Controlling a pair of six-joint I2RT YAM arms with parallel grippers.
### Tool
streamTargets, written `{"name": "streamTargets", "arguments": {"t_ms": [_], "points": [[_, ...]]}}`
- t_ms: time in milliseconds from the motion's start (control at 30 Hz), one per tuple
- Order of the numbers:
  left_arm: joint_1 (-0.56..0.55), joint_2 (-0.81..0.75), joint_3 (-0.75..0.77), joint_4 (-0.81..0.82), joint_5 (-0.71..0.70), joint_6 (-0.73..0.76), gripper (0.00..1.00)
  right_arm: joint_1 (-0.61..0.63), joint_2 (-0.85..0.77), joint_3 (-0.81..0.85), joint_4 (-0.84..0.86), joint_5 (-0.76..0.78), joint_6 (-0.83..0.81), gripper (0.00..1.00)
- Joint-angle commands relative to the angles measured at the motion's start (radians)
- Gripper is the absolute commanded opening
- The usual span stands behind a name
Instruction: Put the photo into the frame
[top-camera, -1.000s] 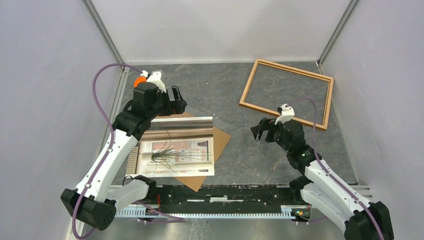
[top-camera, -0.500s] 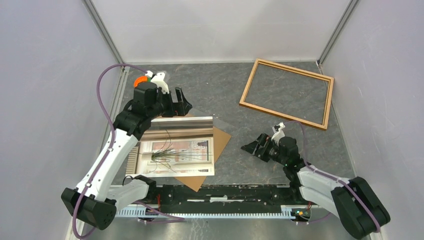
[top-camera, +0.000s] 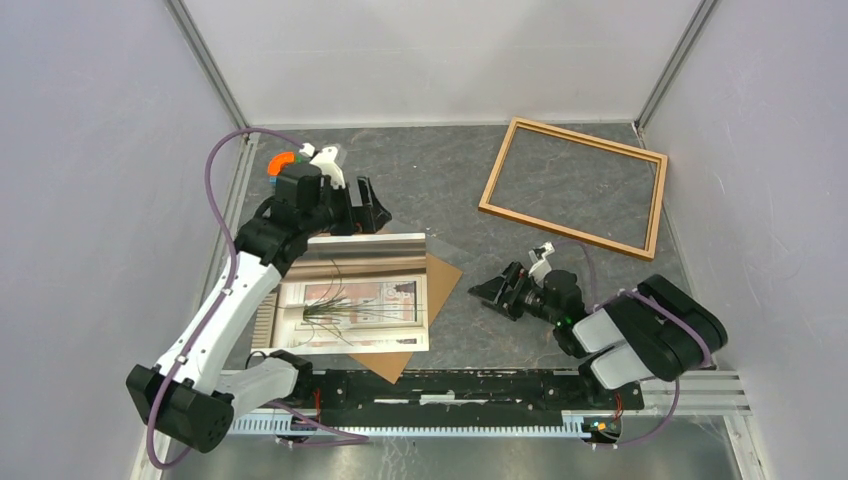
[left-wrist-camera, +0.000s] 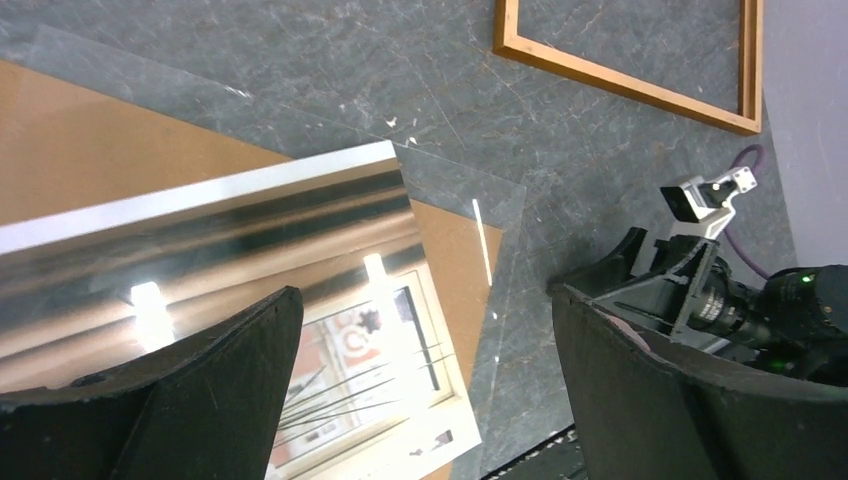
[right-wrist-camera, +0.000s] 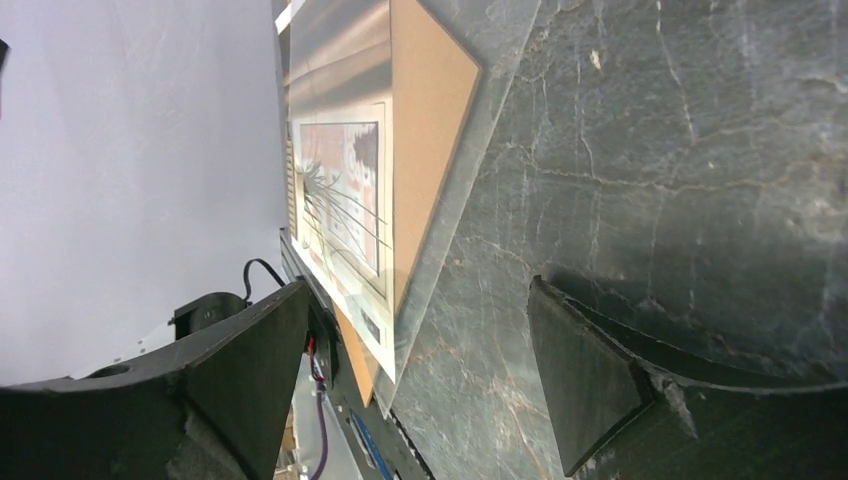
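The frame (top-camera: 565, 233), light wood with narrow moulding, lies flat at the back right; it also shows in the left wrist view as the frame (left-wrist-camera: 620, 78). The photo (top-camera: 350, 305) lies at the near left on a brown backing board (top-camera: 445, 275), under a clear glossy sheet (top-camera: 437, 243). My left gripper (top-camera: 365, 205) hovers open above the photo's far edge, with the photo (left-wrist-camera: 380, 340) below its jaws. My right gripper (top-camera: 495, 292) is open and low over the table, facing the board's right corner. Nothing lies between its fingers (right-wrist-camera: 560, 380); ahead of them are the photo (right-wrist-camera: 345, 190) and the board (right-wrist-camera: 425, 110).
A black rail (top-camera: 450, 385) runs along the near edge under the arms' bases. Grey enclosure walls close in on the left, right and back. Dark stone-patterned table (top-camera: 470, 190) lies bare between the photo stack and the frame.
My right arm has folded down and back, carrying its gripper from beside the frame to low on the table near the board's corner. Its jaws have narrowed slightly. The left gripper has edged right.
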Motion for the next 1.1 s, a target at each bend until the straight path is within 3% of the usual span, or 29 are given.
{"name": "streamTargets", "arguments": {"t_ms": [0, 133, 367, 700, 833, 1067], "points": [[-0.049, 0.041, -0.055, 0.045, 0.003, -0.17, 1.0, 0.0, 0.071, 0.038, 0.147, 0.001, 0.008, 0.86], [-0.145, 0.056, -0.225, 0.169, -0.061, -0.278, 1.0, -0.062, 0.1, 0.111, 0.065, -0.018, -0.066, 0.86], [-0.158, 0.042, -0.445, 0.298, -0.089, -0.417, 1.0, -0.179, 0.208, 0.284, -0.044, -0.124, -0.201, 0.86], [-0.205, 0.06, -0.554, 0.357, -0.158, -0.485, 1.0, -0.186, 0.346, 0.415, -0.151, -0.161, -0.301, 0.86], [-0.21, 0.091, -0.583, 0.394, -0.162, -0.498, 1.0, -0.185, 0.361, 0.41, -0.136, -0.189, -0.291, 0.86], [-0.228, 0.151, -0.624, 0.453, -0.166, -0.517, 1.0, -0.182, 0.369, 0.363, 0.052, -0.242, -0.153, 0.86]]}}
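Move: The photo's middle lies about 7 cm back and 9 cm to the left of the left hand, some 23 cm below. The brown board's right corner sits roughly 20 cm to that hand's right and 2 cm back. From the right hand, the clear sheet's right corner is about 10 cm ahead and 4 cm left, 4 cm lower. The brown board's corner is 7 cm ahead and 7 cm left, and the photo's middle is 36 cm left and 2 cm ahead. Down over the right half of the photo goes the left hand, sinking some 21 cm while drawing back about 7 cm and a little right, its wide-open fingers tipping about 25 degrees further down. The right hand slides forward about 11 cm, low over the table and level, to the clear sheet's right corner, fingers staying open; no touch can be made out for either hand. ##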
